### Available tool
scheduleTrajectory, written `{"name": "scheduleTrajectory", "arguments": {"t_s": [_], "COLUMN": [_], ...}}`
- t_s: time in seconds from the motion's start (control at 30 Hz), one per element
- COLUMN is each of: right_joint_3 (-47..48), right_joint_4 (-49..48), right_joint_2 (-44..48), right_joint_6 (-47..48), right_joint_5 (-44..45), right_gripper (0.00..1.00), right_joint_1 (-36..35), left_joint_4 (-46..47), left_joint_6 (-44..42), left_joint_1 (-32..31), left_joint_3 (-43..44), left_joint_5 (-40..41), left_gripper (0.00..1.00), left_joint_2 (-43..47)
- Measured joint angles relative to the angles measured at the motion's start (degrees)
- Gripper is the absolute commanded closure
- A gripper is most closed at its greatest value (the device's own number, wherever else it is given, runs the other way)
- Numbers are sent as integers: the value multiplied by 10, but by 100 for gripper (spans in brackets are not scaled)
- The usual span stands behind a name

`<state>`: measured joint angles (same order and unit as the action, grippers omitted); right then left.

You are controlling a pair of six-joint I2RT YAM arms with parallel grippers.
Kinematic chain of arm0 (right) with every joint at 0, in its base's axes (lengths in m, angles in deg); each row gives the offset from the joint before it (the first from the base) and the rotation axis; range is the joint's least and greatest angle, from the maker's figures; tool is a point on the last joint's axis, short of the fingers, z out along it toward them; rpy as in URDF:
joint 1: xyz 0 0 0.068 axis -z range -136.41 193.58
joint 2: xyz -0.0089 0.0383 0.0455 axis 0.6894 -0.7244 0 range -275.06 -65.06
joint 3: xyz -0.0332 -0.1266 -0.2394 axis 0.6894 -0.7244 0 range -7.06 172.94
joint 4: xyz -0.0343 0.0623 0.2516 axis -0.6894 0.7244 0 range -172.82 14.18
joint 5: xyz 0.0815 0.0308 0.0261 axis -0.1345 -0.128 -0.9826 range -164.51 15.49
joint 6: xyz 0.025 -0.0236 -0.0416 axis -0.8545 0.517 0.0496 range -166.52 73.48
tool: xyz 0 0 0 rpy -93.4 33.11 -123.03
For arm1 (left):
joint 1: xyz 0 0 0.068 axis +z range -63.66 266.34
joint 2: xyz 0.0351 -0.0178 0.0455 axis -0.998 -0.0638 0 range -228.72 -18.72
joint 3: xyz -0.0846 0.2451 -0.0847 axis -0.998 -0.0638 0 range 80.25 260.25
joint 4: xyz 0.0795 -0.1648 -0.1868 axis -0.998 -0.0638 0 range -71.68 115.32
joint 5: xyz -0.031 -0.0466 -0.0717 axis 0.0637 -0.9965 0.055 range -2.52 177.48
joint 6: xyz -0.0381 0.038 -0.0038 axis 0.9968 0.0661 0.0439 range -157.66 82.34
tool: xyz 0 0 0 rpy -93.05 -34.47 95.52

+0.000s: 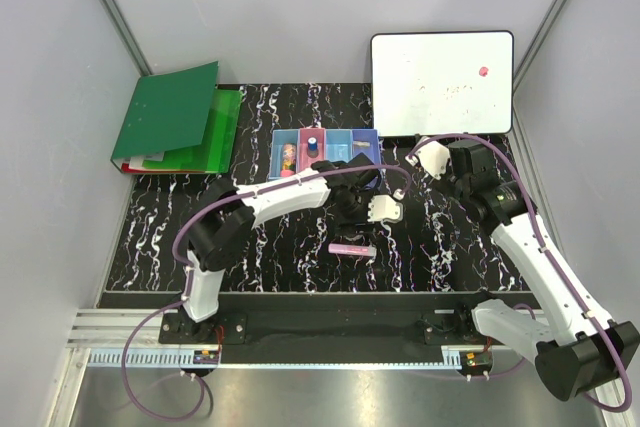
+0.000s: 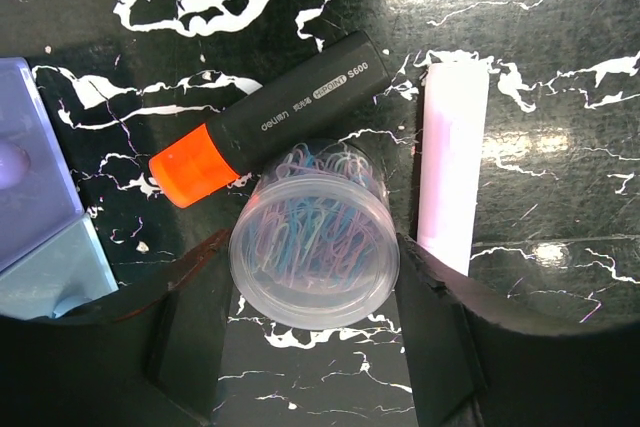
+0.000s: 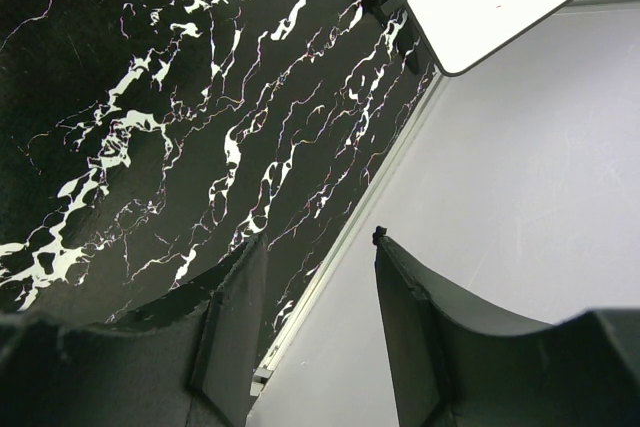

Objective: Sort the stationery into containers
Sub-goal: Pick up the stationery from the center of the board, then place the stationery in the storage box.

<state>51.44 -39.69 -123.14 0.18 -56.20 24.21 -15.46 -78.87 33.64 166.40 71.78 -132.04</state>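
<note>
A small round clear tub of coloured paper clips [image 2: 313, 247] stands on the table between my left gripper's fingers, and both pads touch its sides. Beside it lie a black stick with an orange cap [image 2: 270, 112] and a pale pink stick [image 2: 452, 167]. My left gripper [image 1: 358, 197] hovers just in front of the right end of the row of containers [image 1: 325, 150], whose violet bin [image 2: 25, 157] and light blue bin [image 2: 50, 277] show at the left. A pink marker [image 1: 352, 248] lies nearer the arms. My right gripper [image 3: 315, 242] is open and empty, held above the table's right side.
Green binders [image 1: 175, 117] lean at the back left. A whiteboard [image 1: 442, 82] stands at the back right, close behind the right arm's wrist [image 1: 432, 157]. Grey walls enclose the table on three sides.
</note>
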Motion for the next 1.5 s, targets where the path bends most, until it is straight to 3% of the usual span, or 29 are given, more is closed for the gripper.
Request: {"name": "scheduleTrajectory", "arguments": {"t_s": [0.33,0.6,0.93,1.37,1.5], "right_joint_3": [0,0,0,0,0], "right_joint_4": [0,0,0,0,0], "right_joint_2": [8,12,12,12,10], "right_joint_6": [0,0,0,0,0], "right_joint_5": [0,0,0,0,-4], "right_gripper": [46,46,46,46,46], "right_joint_1": [0,2,7,10,10], "left_joint_4": [-7,-29,-47,-58,-59], "left_joint_6": [14,3,-7,-4,-3], "left_joint_1": [16,110,208,215,219], "left_joint_3": [-5,31,157,180,180], "left_joint_5": [43,69,72,68,66], "left_gripper": [86,92,93,92,87], "left_joint_2": [54,130,13,-49,-50]}}
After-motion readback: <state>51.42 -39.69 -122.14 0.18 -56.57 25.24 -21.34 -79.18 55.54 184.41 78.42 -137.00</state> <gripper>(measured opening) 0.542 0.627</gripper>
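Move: The left fingers are already shut on the clear paper-clip jar, which stands on the board. The pink compartment it goes to lies about 18 cm ahead and 9 cm left, a couple of centimetres below the hand point; the blue-capped bottle stands inside it, some 20 cm ahead and 9 left. Beside the jar, the black-orange highlighter lies about 4 cm right and 1 ahead, the pink tube 6 cm back and 1 right. From the right hand, the pink compartment is roughly 14 cm ahead, 37 left, 19 below. Keep the left grip on the jar and raise it off the board by about 11 cm, swinging it forward and left at the same time over the tray towards the pink compartment. Turn the hand some 25 degrees counter-clockwise on the way, then sink about 5 cm to bring the jar down over the compartment, behind the blue-capped bottle, fingers still shut on it. ##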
